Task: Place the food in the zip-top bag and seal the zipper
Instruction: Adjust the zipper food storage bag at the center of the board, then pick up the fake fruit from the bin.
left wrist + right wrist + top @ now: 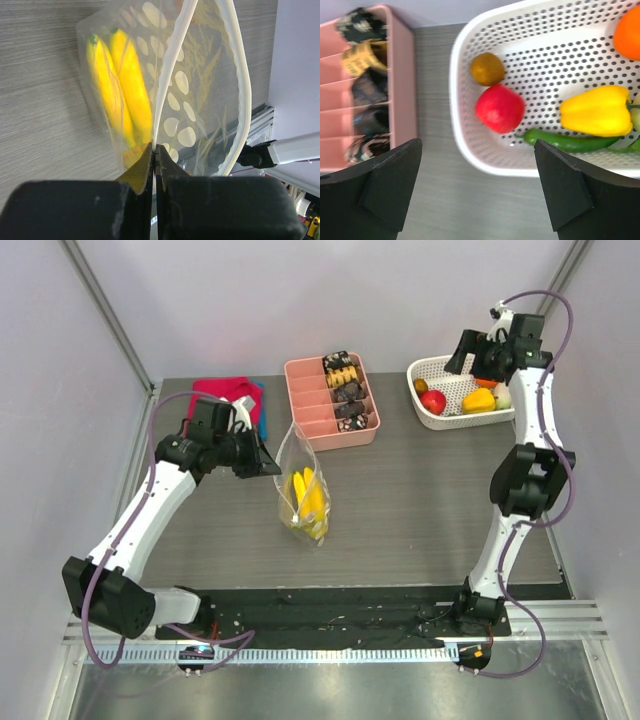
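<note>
The clear dotted zip-top bag [297, 455] stands mid-table with its mouth gaping, and two yellow bananas [305, 502] lie inside it. My left gripper [270, 466] is shut on the near zipper [167, 90] strip; its tips [155, 147] pinch the pale edge, with the bananas [125, 90] just beyond. My right gripper [482, 352] hovers open over the basket of food. Between and beyond its jaws [477, 145] I see a red apple [500, 108], a yellow pepper [597, 111], a green pepper [565, 141], an orange [629, 32] and a small brown fruit [488, 68]. It holds nothing.
The food sits in a white mesh basket [430, 420] at the back right. A pink divided tray [298, 375] of rolled-up socks stands behind the bag, also left in the right wrist view as tray [402, 75]. A red and blue cloth [225, 390] lies at the back left.
</note>
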`<state>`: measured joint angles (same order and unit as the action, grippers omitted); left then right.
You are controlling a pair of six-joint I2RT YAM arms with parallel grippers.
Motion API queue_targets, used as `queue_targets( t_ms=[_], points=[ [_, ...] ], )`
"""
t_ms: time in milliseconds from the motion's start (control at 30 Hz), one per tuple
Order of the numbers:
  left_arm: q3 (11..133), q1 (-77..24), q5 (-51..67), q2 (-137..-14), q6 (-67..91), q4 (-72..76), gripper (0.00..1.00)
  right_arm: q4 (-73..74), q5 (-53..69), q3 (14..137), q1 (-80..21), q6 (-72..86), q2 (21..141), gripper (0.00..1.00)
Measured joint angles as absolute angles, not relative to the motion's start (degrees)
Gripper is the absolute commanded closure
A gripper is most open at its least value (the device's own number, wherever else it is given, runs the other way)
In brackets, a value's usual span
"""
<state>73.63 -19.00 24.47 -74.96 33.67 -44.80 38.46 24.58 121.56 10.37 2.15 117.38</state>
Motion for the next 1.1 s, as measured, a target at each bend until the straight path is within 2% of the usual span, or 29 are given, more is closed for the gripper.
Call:
queue_targets(
  t_ms=[167, 300, 967, 1067, 1100],
  points=[
    [73.65, -18.98, 24.49, -75.09, 34.02, -44.80, 1.00, 39.59, 20.75, 129.25, 10.66, 1.61, 129.03, 0.01],
    [73.65, -18.98, 24.49, -75.09, 34.00, -44.80, 1.00, 39.53, 19.66, 130.08, 10.59, 1.78, 134.37, 0.01],
    [73.65, -18.98, 24.49, -76.05, 34.00, -44.60, 1.00, 36.82, 18.68, 130.93, 7.22, 3.11, 142.63, 0.00],
    [73.63, -18.98, 24.49, -76.14, 34.00, -44.60, 1.00, 36.82, 18.13, 130.93, 6.96, 3.09, 143.37, 0.09],
    [73.63, -18.98, 24.49, -76.18, 34.00, -44.60, 1.00, 36.82, 17.91, 130.93, 6.90, 3.07, 143.50, 0.17]
  ],
)
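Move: Below the open right hand lies the red tomato in the white basket, about 20 cm down, 7 cm ahead and 1 cm to the left. The brown potato sits 5 cm beyond the tomato and 3 cm to its left, the yellow pepper some 13 cm to its right and level with it, the green chilli about 9 cm to its right and 4 cm nearer. From the left hand, the tomato is roughly 33 cm ahead, 41 cm right and 18 cm lower. Sinking nearly 20 cm into the white basket, the right hand edges some 6 cm forward on the way down and tips its fingers about 15 degrees further downward. They stay spread wide, coming down around the red tomato with one finger at either side. The left hand stays put, still pinching the bag's rim. ##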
